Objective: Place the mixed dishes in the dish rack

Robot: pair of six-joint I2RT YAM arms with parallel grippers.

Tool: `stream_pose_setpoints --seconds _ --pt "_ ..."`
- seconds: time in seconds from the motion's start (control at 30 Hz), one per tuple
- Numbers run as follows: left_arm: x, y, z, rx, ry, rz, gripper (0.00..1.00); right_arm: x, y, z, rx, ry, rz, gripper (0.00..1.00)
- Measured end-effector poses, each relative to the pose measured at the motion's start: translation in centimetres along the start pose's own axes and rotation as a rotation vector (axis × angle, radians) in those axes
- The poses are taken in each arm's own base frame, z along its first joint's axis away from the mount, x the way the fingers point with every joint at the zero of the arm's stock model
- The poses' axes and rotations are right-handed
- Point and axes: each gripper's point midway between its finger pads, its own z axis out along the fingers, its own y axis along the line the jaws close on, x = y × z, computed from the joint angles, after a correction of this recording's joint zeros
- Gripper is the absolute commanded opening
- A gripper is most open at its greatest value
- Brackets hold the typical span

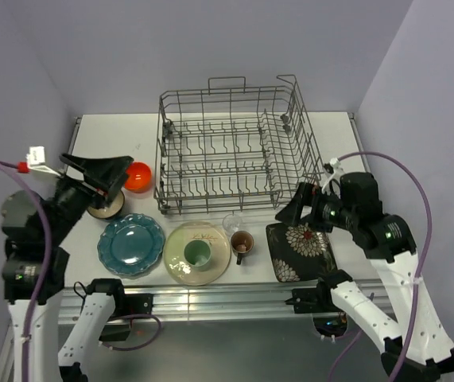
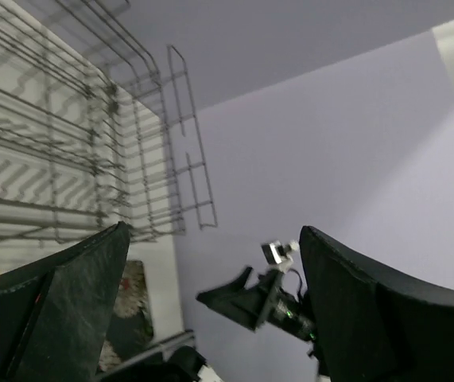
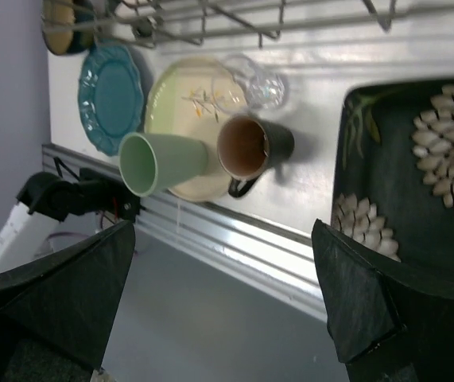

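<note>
The empty grey wire dish rack point(image 1: 234, 151) point(image 2: 67, 143) stands at the back middle. In front lie a teal scalloped plate point(image 1: 131, 244) point(image 3: 111, 95), a cream plate point(image 1: 180, 263) point(image 3: 183, 103) carrying a pale green cup point(image 1: 198, 253) point(image 3: 163, 163), a clear glass point(image 1: 232, 224) point(image 3: 250, 83), a brown mug point(image 1: 242, 245) point(image 3: 250, 147) and a black floral plate point(image 1: 300, 251) point(image 3: 417, 175). A red-orange bowl point(image 1: 137, 177) and a dark bowl point(image 1: 105, 207) point(image 3: 67, 28) sit at the left. My left gripper point(image 1: 99, 169) point(image 2: 213, 231) hovers open above the dark bowl. My right gripper point(image 1: 288, 205) point(image 3: 223, 227) hangs open, empty, over the floral plate's left edge.
The white table point(image 1: 346, 143) is walled by lilac panels on three sides. A metal rail point(image 1: 227, 294) point(image 3: 242, 247) runs along its front edge, just behind the arm bases. In the left wrist view the right arm point(image 2: 282, 306) shows against the wall.
</note>
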Motion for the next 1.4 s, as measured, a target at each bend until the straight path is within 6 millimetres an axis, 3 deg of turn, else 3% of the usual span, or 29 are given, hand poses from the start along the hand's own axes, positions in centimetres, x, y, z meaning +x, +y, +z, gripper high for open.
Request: stream_pose_setpoints --seconds 0.07,0.13,0.2,0.37,0.47,0.5,0.57,0.67,0.87,1.03,1.3,1.4 --pt "-1.8 -1.9 -0.4 -0.039 -0.063 0.086 0.86 1.4 -0.8 -0.4 0.019 0.017 0.017 1.0" --pt "-3.6 -0.8 -0.2 -0.162 -0.125 0.113 0.81 1.9 -1.4 -0.8 0.048 0.021 0.018 1.0" --pt "-5.4 2.8 0.6 -0.363 -0.176 0.122 0.83 1.9 -2.2 -1.0 0.097 0.028 0.01 1.0" --pt "-7.7 16.9 1.1 -0.974 -0.193 0.148 0.84 1.0 -2.8 -1.3 0.167 0.034 -0.013 0.99" --pt "-7.6 22.3 0.1 -1.176 -0.156 0.188 0.79 0.3 -2.2 -1.6 0.158 0.026 -0.025 0.99" --pt "-7.7 23.2 -0.3 -1.21 -0.151 0.196 0.78 0.2 -2.0 -1.6 0.153 0.026 -0.028 0.99" --pt "-8.4 24.2 -0.8 -1.24 -0.154 0.197 0.75 0.1 -1.9 -1.5 0.149 0.034 -0.029 0.99" --pt "-10.0 25.2 0.1 -1.249 -0.174 0.206 0.73 -0.3 -1.8 -1.7 0.159 0.039 -0.034 0.99" --pt "-9.2 29.7 1.8 -1.303 -0.08 0.219 0.72 -1.4 -1.8 -1.4 0.184 0.033 -0.053 0.99" --pt "-8.6 31.4 0.9 -1.334 -0.042 0.234 0.75 -1.4 -2.0 -1.1 0.19 0.046 -0.053 0.99" --pt "-11.9 33.2 -1.9 -1.391 -0.141 0.179 0.75 -1.3 -1.8 -1.1 0.182 0.054 -0.053 0.98" --pt "-12.2 34.0 -2.9 -1.415 -0.151 0.159 0.75 -1.1 -1.8 -1.1 0.178 0.057 -0.055 0.98"
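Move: The brown bowl lies about 12 cm ahead of the left gripper, 19 cm to its left and roughly 39 cm below. At much the same depth, the orange bowl is some 20 cm ahead and 9 cm left of the gripper, and the teal plate is 12 cm to its left, level with it fore and aft. From the right gripper, the brown bowl is around 15 cm ahead, 55 cm left and 24 cm lower. Swing the left gripper down and left towards the brown bowl, dropping about 28 cm and going some 21 cm left, with a smaller reach forward. Tip the fingers from level to steeply downward, swing them leftward, and narrow them to about three-quarters open, stopping above the bowl's near-left side without touching. Let the open right gripper shift just 2 to 3 cm right. ##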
